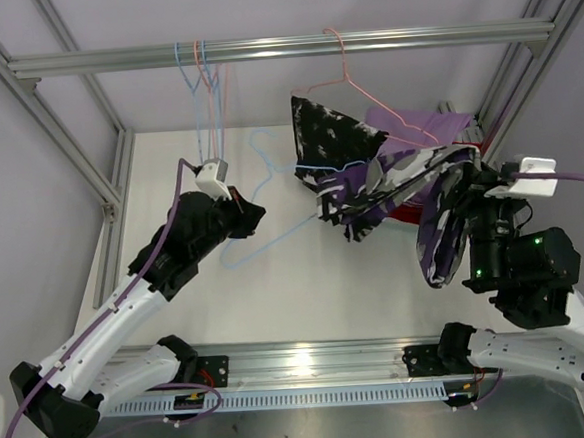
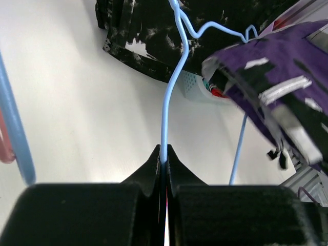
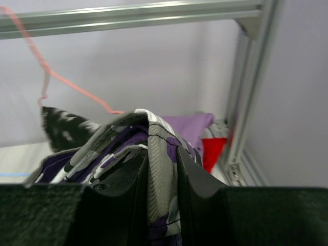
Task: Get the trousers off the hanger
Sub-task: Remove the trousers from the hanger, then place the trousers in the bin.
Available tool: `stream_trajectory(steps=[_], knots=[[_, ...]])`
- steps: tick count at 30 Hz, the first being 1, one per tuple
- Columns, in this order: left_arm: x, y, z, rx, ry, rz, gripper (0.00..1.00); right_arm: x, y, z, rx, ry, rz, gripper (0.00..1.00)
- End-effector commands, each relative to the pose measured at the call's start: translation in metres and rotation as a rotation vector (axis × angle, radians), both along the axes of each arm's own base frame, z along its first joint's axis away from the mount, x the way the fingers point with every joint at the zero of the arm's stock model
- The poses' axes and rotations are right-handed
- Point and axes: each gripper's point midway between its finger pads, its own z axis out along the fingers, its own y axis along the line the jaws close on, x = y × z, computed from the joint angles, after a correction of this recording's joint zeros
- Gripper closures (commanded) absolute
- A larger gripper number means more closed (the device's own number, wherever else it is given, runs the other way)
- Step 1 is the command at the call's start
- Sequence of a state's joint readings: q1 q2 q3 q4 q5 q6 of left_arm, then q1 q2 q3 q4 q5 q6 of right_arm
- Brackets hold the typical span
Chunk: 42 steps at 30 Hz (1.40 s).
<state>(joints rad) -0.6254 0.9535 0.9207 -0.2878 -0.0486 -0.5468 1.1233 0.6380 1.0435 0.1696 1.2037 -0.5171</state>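
Observation:
My left gripper (image 1: 248, 215) (image 2: 164, 150) is shut on the thin wire of a light blue hanger (image 1: 263, 184) (image 2: 172, 97), held low over the white table. The purple-white-black print trousers (image 1: 375, 185) (image 2: 279, 64) (image 3: 163, 174) stretch from that hanger's far end across to my right gripper (image 1: 457, 174) (image 3: 163, 154), which is shut on a fold of them. A loose leg hangs beside the right wrist (image 1: 436, 244). Behind, black trousers with white blotches (image 1: 328, 129) (image 2: 146, 38) (image 3: 61, 125) hang on a pink hanger (image 1: 347, 70) (image 3: 77, 84).
Lilac trousers (image 1: 428, 124) (image 3: 192, 125) and red trousers (image 1: 408, 214) (image 3: 214, 148) lie in the back right corner by the frame post (image 3: 246, 102). Bare blue and pink hangers (image 1: 204, 80) (image 2: 14, 130) hang from the top rail (image 1: 280, 47). A white mesh basket (image 2: 192, 83) shows under the cloth.

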Motion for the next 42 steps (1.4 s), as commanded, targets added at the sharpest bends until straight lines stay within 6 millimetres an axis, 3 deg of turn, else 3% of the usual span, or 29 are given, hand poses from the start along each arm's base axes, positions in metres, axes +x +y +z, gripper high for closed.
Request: stream_trajectory(steps=[1, 6, 11, 17, 23, 33, 35, 36, 38, 42], knots=[[0.009, 0.004, 0.026, -0.025, -0.07, 0.031, 1.0, -0.011, -0.042, 0.019, 0.183, -0.055, -0.086, 1.0], [0.008, 0.003, 0.028, -0.028, -0.07, 0.027, 1.0, -0.022, -0.076, 0.02, 0.216, -0.074, -0.176, 1.0], [0.008, 0.002, 0.028, -0.031, -0.068, 0.023, 1.0, -0.028, -0.087, 0.018, 0.233, -0.063, -0.217, 1.0], [0.007, 0.002, 0.029, -0.031, -0.069, 0.018, 1.0, -0.043, -0.113, 0.026, 0.297, -0.111, -0.29, 1.0], [0.005, -0.001, 0.03, -0.038, -0.068, 0.0, 1.0, -0.041, -0.11, 0.032, 0.275, -0.105, -0.275, 1.0], [0.003, -0.003, 0.032, -0.035, -0.074, -0.012, 1.0, 0.005, -0.071, -0.006, 0.158, 0.012, -0.351, 1.0], [0.003, -0.003, 0.031, -0.027, -0.076, -0.015, 1.0, 0.021, -0.062, -0.005, 0.178, -0.011, -0.347, 1.0], [0.003, -0.003, 0.032, -0.023, -0.08, -0.014, 1.0, 0.026, -0.066, -0.006, 0.173, -0.014, -0.377, 1.0], [0.003, -0.002, 0.032, -0.02, -0.076, -0.008, 1.0, 0.051, -0.055, -0.013, 0.158, 0.002, -0.368, 1.0], [0.001, -0.004, 0.03, -0.016, -0.07, -0.017, 1.0, 0.084, -0.065, -0.022, 0.16, 0.017, -0.431, 1.0]])
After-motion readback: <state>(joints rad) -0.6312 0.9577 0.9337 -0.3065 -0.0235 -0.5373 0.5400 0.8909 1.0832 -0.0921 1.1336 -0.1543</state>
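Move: The right hand already pinches the camouflage trousers high up. The basket with the folded pile lies some 23 cm ahead of it, about 3 cm to its left and 40 cm below. The black trousers on the pink hanger are some 18 cm ahead, 20 cm left and 15 cm lower; the blue hanger's middle is about 8 cm ahead, 30 cm left and 18 cm lower. From the left hand, the basket lies roughly 17 cm ahead, 35 cm right and 23 cm below. Keeping its pinch on the camouflage trousers, the right hand draws them about 10 cm further right and slightly back, away from the blue hanger. Then it swings forward about 10 cm, down and a little left towards the basket, having turned some 25 degrees clockwise, its fingers tipping slightly down. The left hand stays put, still gripping the hanger. ##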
